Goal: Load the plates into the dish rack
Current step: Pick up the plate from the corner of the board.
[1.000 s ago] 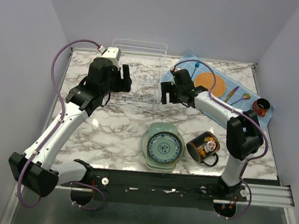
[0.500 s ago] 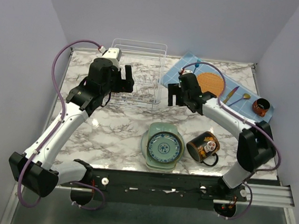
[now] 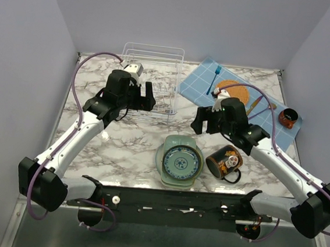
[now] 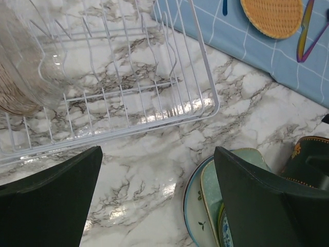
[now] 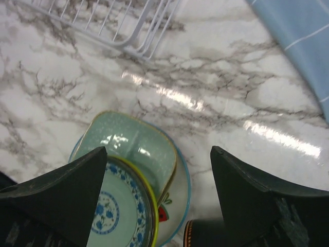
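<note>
A stack of plates (image 3: 178, 161) lies at the table's front middle: a teal-patterned plate (image 5: 110, 213) on top, a yellow-rimmed one (image 5: 152, 201) under it, then a mint-green rounded-square plate (image 5: 134, 144), with a watermelon plate (image 5: 177, 208) at the bottom. A brownish plate (image 4: 18, 72) stands in the left part of the white wire dish rack (image 3: 158, 76). My left gripper (image 3: 149, 97) is open and empty at the rack's near edge (image 4: 154, 121). My right gripper (image 3: 200, 122) is open and empty above the far side of the stack.
A black decorated mug (image 3: 224, 162) lies just right of the stack. A blue placemat (image 3: 204, 80) at the back right carries an orange woven mat (image 3: 236, 92) and cutlery. A small brown cup (image 3: 288, 118) sits at the mat's right end.
The left gripper has opened wider and shifted a little right along the rack's front. The right arm has swung away from the rack's right side toward the plate stack.
</note>
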### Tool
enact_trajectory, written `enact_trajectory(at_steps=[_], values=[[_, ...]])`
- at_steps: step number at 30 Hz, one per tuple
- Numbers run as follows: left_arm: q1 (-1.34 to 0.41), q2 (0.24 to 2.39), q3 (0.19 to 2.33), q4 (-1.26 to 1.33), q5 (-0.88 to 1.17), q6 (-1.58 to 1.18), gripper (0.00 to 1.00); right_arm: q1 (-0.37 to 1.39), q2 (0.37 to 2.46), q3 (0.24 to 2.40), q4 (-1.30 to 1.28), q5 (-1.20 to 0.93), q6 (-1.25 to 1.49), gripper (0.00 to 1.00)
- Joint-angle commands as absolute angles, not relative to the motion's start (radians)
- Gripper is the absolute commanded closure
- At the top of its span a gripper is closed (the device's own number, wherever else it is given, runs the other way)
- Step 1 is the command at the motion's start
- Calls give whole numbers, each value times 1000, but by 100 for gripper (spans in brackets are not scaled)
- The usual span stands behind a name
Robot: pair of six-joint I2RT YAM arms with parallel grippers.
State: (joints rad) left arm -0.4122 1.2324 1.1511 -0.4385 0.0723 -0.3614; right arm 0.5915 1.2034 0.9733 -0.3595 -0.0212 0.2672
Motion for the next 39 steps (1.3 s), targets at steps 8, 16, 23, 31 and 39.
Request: enact_trajectory(at_steps=[8,16,23,31,39], values=[[-410,1184,1072,-353,175,-425,1,638,1114,821,-454,-166,282,42],[-411,1184,1051,-348,190,-433,1,663,1117,789,-466,-164,325,56],[-429,1175,1009,-351,215,-431,1,675,1118,759,-466,-181,341,60],[-480,1167,959,-338,195,-448,1,684,1123,732,-453,-190,348,64],[-497,1186,962,-325,195,-449,1,687,1144,716,-433,-176,351,65]])
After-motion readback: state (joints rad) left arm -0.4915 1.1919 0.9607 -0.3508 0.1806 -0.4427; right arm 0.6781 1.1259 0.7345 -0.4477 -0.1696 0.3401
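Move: The blue-patterned plate on top of the stack lies about 14 cm back, 5 cm to the left and 14 cm below the right hand. Directly under it, about 16 cm below the hand, is the green divided plate. The mug lies some 16 cm to the right of the patterned plate and level with it; the dish rack is 14 cm ahead and 19 cm left of the hand. From the left hand the patterned plate is 18 cm back, 13 cm right and 20 cm down. Back and down, about 9 cm each way, quick at first and then easing, the right hand comes in towards the right-hand rim of the patterned plate, its fingers tipping some 15 degrees more downward and narrowing from wide open to about a third, the rim showing between the tips. The left hand, wide open, sinks about 5 cm and draws back and right towards the stack. ##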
